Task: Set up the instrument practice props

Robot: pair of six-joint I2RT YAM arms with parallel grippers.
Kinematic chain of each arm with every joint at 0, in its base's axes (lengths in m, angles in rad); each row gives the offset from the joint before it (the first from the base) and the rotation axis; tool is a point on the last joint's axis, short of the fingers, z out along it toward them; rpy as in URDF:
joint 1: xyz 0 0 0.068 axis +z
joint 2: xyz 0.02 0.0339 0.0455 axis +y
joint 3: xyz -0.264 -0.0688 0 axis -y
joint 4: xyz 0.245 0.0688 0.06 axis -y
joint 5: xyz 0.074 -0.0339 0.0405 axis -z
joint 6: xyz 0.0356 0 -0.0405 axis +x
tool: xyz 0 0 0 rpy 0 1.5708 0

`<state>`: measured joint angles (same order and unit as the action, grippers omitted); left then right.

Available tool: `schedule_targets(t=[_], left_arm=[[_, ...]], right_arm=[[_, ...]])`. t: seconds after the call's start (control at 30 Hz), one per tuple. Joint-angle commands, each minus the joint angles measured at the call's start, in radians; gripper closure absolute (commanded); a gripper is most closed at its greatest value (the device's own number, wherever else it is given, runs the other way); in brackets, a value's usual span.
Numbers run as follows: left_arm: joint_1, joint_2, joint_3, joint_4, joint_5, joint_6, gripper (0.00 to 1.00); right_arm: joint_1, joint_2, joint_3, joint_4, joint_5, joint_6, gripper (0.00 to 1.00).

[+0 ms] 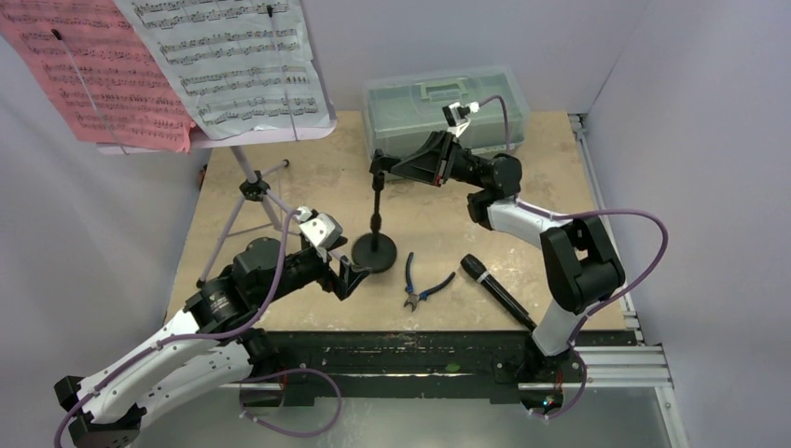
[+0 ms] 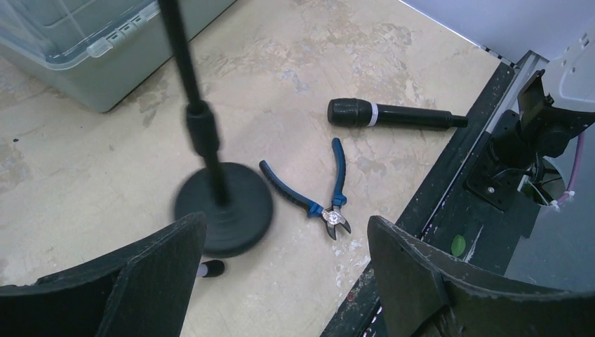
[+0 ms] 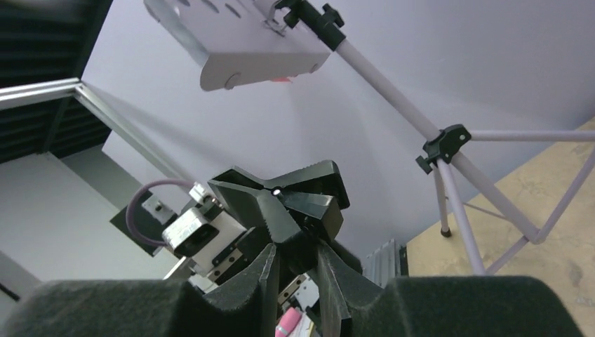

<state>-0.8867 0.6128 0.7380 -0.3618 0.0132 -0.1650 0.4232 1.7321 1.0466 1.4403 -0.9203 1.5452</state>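
The pale lilac music stand (image 1: pixel 250 187) stands at the back left on its tripod legs, with a pink sheet (image 1: pixel 93 75) and a white sheet (image 1: pixel 233 61) on it. In the middle of the table the black round-based stand (image 1: pixel 374 250) is upright. My right gripper (image 1: pixel 381 168) is shut on the clip at its top (image 3: pixel 281 203). My left gripper (image 1: pixel 353 278) is open just left of the base (image 2: pixel 224 207), which looks blurred, and holds nothing. The black microphone (image 1: pixel 494 289) lies flat at the front right, away from both grippers.
Blue-handled pliers (image 1: pixel 420 280) lie between the stand's base and the microphone. A translucent green lidded toolbox (image 1: pixel 448 107) sits at the back behind the right arm. One tripod foot (image 2: pixel 209 268) rests close to the left finger. The black front rail (image 2: pixel 435 210) runs along the table's near edge.
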Motion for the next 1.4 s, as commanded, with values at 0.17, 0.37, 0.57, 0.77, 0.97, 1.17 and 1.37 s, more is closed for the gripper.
schedule_targets(t=[0.17, 0.37, 0.57, 0.77, 0.97, 1.17, 1.37], left_arm=[[-0.004, -0.005, -0.002, 0.015, -0.01, -0.007, 0.16], [-0.003, 0.002, 0.0, 0.015, -0.01, -0.008, 0.16], [-0.004, -0.006, -0.002, 0.015, -0.01, -0.01, 0.16], [-0.004, -0.001, -0.001, 0.015, -0.01, -0.006, 0.16], [-0.003, 0.001, 0.0, 0.015, -0.008, -0.003, 0.16], [-0.003, -0.003, -0.001, 0.015, -0.006, -0.005, 0.16], [-0.004, -0.005, -0.001, 0.015, -0.003, -0.004, 0.16]], right_arm=[[-0.002, -0.13, -0.052, -0.08, -0.049, -0.245, 1.0], [-0.013, -0.172, -0.009, -0.313, -0.075, -0.394, 1.0], [-0.049, -0.122, 0.043, -0.318, -0.1, -0.381, 1.0], [-0.086, -0.039, 0.117, -0.289, -0.119, -0.346, 1.0], [-0.116, 0.041, 0.235, -0.268, -0.13, -0.309, 1.0], [-0.143, 0.102, 0.334, -0.355, -0.157, -0.384, 0.98], [-0.161, 0.158, 0.348, -0.286, -0.185, -0.324, 0.93]])
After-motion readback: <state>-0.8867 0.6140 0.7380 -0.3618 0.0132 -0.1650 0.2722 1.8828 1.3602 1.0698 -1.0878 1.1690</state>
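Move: Already hanging from the right fingers is the mic stand, round base down. Open table in front of the toolbox lies about 12 cm ahead of the right hand, 6 cm right, 36 below. The toolbox's middle is some 31 cm ahead, 14 right; the pliers 5 cm back, 7 right; the microphone 8 cm back, 25 right. From the left hand, that open patch lies about 25 cm ahead, 15 right, 25 below. Squeezing its fingers nearly shut on the top of the mic stand while easing back 2 cm, the right hand then carries the stand forward roughly 11 cm towards the toolbox, still high over the table, drifting slightly right and down. The wrist tips some 15 degrees, swinging the hanging base forward and to the right. ##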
